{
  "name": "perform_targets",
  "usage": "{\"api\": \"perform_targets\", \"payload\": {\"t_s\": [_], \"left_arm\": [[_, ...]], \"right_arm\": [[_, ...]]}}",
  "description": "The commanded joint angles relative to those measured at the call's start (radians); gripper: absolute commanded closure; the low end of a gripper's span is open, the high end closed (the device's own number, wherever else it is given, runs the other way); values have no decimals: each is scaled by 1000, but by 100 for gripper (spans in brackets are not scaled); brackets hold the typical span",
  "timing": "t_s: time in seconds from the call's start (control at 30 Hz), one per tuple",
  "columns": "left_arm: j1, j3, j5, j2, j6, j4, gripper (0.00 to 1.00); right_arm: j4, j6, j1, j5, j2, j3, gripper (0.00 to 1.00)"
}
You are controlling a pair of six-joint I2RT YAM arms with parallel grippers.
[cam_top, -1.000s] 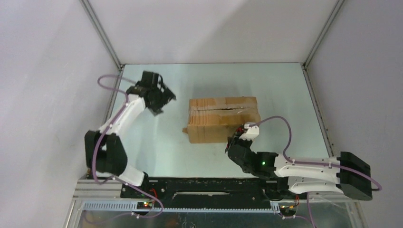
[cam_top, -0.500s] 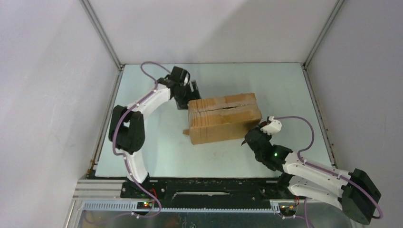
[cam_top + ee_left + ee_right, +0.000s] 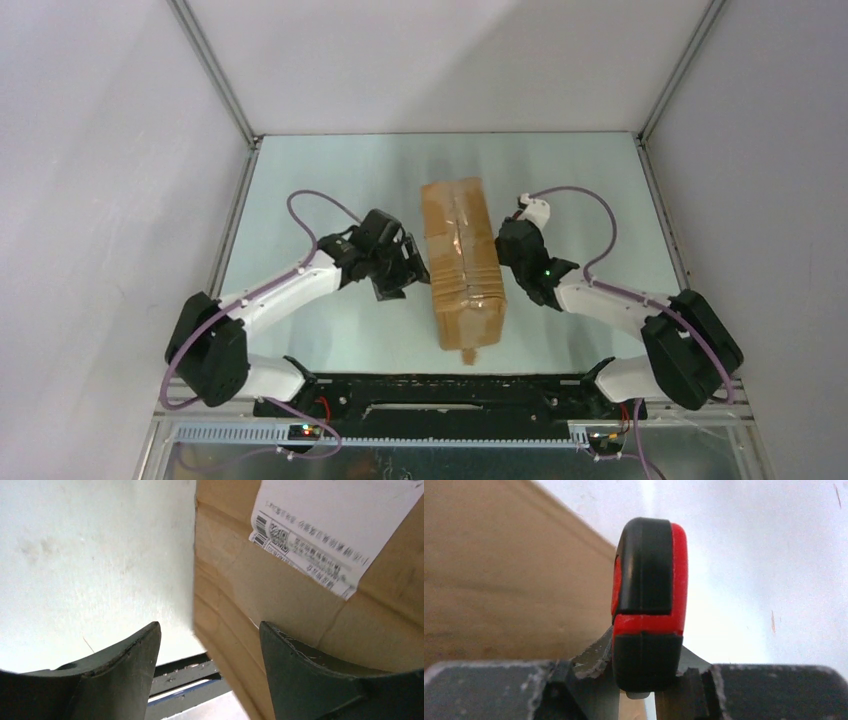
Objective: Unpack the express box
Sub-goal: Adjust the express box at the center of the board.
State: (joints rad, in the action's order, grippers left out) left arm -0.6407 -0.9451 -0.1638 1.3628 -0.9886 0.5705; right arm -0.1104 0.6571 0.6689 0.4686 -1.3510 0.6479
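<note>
The express box [image 3: 463, 262] is an oblong brown carton lying lengthwise on the table, with shiny tape along its top. My left gripper [image 3: 407, 272] stands open against the box's left side. In the left wrist view the box's [image 3: 260, 595] lower edge runs between the two dark fingers [image 3: 125, 665] of that gripper [image 3: 210, 626], and its white shipping label [image 3: 330, 525] shows above. My right gripper [image 3: 508, 250] is beside the box's right side. That gripper [image 3: 646, 680] is shut on a red-and-black utility knife [image 3: 649, 590], with the box's wall [image 3: 499, 580] to its left.
The pale green table [image 3: 320, 190] is enclosed by white walls and slanted aluminium posts [image 3: 215, 75]. A black rail [image 3: 420, 385] runs along the near edge between the arm bases. A small cardboard tab [image 3: 468, 352] sticks out at the box's near end.
The box has turned from lying crosswise to lengthwise. My left arm has swung in to the box's left side, its jaws narrowing a little. My right arm moved up along the right side, still holding the knife.
</note>
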Motion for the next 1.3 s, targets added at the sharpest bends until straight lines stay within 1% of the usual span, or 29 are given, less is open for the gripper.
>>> {"api": "perform_targets", "payload": {"t_s": [0.0,0.07,0.17,0.27,0.4,0.5,0.63,0.7,0.77,0.83,0.93,1.1,1.17,1.27], "left_arm": [[-93,45,7,-57,-165,-87,24],[-108,67,42,-79,-181,-83,24],[-108,73,119,-105,-166,-38,24],[-109,37,195,-129,-120,13,24],[-104,-30,309,-216,-21,150,21],[-81,-83,346,-296,39,199,18],[-47,-180,329,-315,143,213,15],[-20,-235,308,-292,196,209,12],[13,-298,282,-227,252,225,8],[33,-353,226,-150,315,209,1],[36,-449,200,-39,368,228,0],[41,-569,183,83,382,249,0],[40,-584,141,110,377,229,0],[38,-603,114,131,366,235,0]], "right_arm": [[-116,-139,33,-161,-69,139,100],[-114,-167,37,-190,-88,156,100],[-111,-192,26,-248,-91,157,100],[-102,-239,21,-275,-84,160,100],[-33,-255,-14,-255,-37,178,100],[12,-272,-43,-250,-4,200,100],[76,-283,-63,-205,18,242,100],[123,-285,-72,-171,42,267,100],[179,-292,-74,-127,87,295,100],[230,-303,-73,-100,136,332,100],[302,-297,-59,-80,203,381,100],[368,-292,69,31,290,433,100],[370,-299,152,92,308,446,100],[366,-299,222,146,319,456,100]]}}
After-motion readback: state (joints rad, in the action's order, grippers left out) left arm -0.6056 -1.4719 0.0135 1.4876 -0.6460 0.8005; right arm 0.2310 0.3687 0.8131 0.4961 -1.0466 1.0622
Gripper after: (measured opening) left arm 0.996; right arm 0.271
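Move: The express box stands on the board between the grippers. Its middle is some 9 cm right of the left gripper, about level fore and aft and 4 cm lower, with its far end about 14 cm ahead and 6 cm right. From the right gripper the box's middle lies roughly 8 cm left, 9 cm back and 3 cm below, its far end about 4 cm ahead and 9 cm left. Push the far part of the box about 4 cm left with the right hand, knife still gripped, while the left slips 3 cm back along the other side; then lift the right about 20 cm clear, easing back. Swing the left up and forward in an arc bowing left, tilting its fingers up some 20 degrees and opening them fully, to end above the far left corner. ##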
